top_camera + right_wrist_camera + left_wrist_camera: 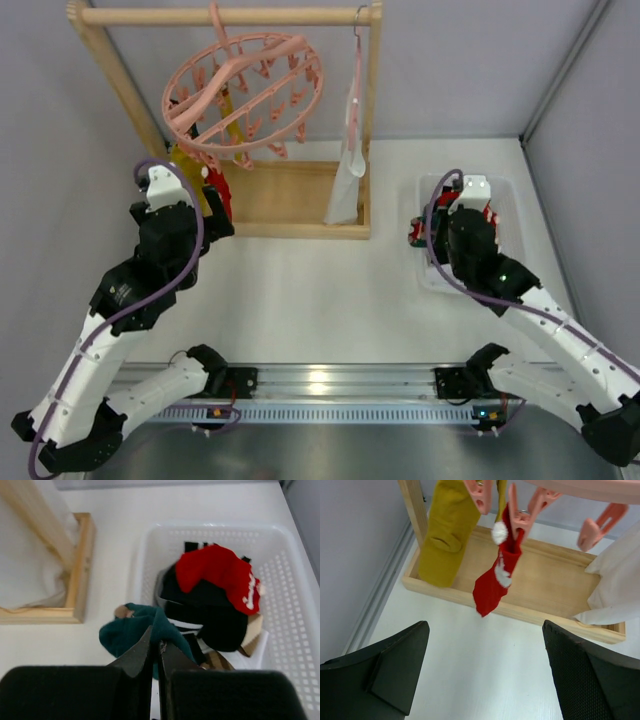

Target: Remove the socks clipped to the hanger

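The round pink hanger (pixel 245 85) hangs from the wooden rack's top bar. A mustard yellow sock (pixel 447 530) and a red sock with white marks (pixel 495 577) hang from its pink pegs (pixel 522 515); both also show in the top view, yellow (pixel 185 160) and red (pixel 220 190). My left gripper (pixel 485 675) is open and empty, just below and in front of the red sock. My right gripper (pixel 159 645) is shut on a dark teal sock (pixel 135 630), holding it over the left rim of the white basket (pixel 210 530). Another red sock (pixel 220 575) lies in the basket.
The wooden rack's base tray (pixel 545 580) lies under the hanging socks, its post (pixel 415 510) to the left. A pale white cloth (pixel 347 170) hangs on a slim pink hanger at the rack's right. A black-and-white striped garment (pixel 210 615) lies in the basket.
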Robot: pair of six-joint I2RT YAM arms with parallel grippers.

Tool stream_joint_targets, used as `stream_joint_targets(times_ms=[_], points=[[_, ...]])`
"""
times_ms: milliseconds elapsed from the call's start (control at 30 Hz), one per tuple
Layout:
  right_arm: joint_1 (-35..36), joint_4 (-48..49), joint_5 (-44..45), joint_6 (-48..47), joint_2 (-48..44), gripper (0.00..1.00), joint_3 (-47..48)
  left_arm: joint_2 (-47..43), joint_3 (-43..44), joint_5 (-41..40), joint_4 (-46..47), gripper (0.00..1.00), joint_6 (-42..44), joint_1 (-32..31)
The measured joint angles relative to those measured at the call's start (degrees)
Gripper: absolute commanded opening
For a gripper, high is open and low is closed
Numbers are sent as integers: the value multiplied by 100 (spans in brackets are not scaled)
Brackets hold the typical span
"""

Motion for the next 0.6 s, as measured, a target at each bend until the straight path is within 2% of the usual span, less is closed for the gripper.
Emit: stream_joint_targets(times_ms=[133, 200, 300, 333, 367, 433, 500, 533, 567, 600], points=[[-1554, -275, -459, 76, 656, 0, 332, -278, -175, -70, 0, 98, -7, 0], [-2076, -341, -597, 136, 1003, 0, 424, -378, -232, -125, 9, 98, -7, 0], [-2481, -376, -761, 181, 1303, 2, 435, -468, -361, -197, 31, 98, -22, 0], [-2594, -369, -844, 192, 1370, 11, 435, -483, -424, -205, 37, 98, -28, 0], [-2680, -369, -909, 219, 1427, 48, 444, -490, -481, -219, 37, 98, -44, 0], [-2820, -396, -1001, 236, 1585, 76, 540, -476, -579, -221, 39, 98, -79, 0], [-2881, -398, -1010, 267, 1773, 82, 682, -457, -669, -225, 39, 98, -125, 0], [-2892, -393, -1051, 273, 1840, 94, 734, -444, -695, -243, 37, 98, -138, 0], [-2892, -389, -1093, 306, 1856, 99, 748, -420, -730, -284, 42, 98, -164, 0], [-2892, -400, -1139, 334, 1849, 99, 752, -404, -752, -337, 44, 98, -184, 0]])
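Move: The sock pile in the white basket lies about 11 cm to the right and 8 cm ahead of my right hand, which still holds the teal sock, and some 16 cm below it. The basket's red sock is 3 cm farther out than the pile's middle. The rack base's right end is roughly 15 cm left and 8 cm ahead. From my empty left hand the hanging red sock is about 14 cm ahead, 2 cm right and 8 cm lower; the yellow sock hangs about 6 cm beyond it and 7 cm left of it. I swing my right hand about 11 cm to the right, reaching 6 cm forward and sinking as much, to bring the pinched teal sock over the pile, turning clockwise some 20 degrees and tipping the fingers down. There I slow and open them wide, letting go of the sock. My open left hand, touching nothing, eases slightly back and left, then sinks about 3 cm. ##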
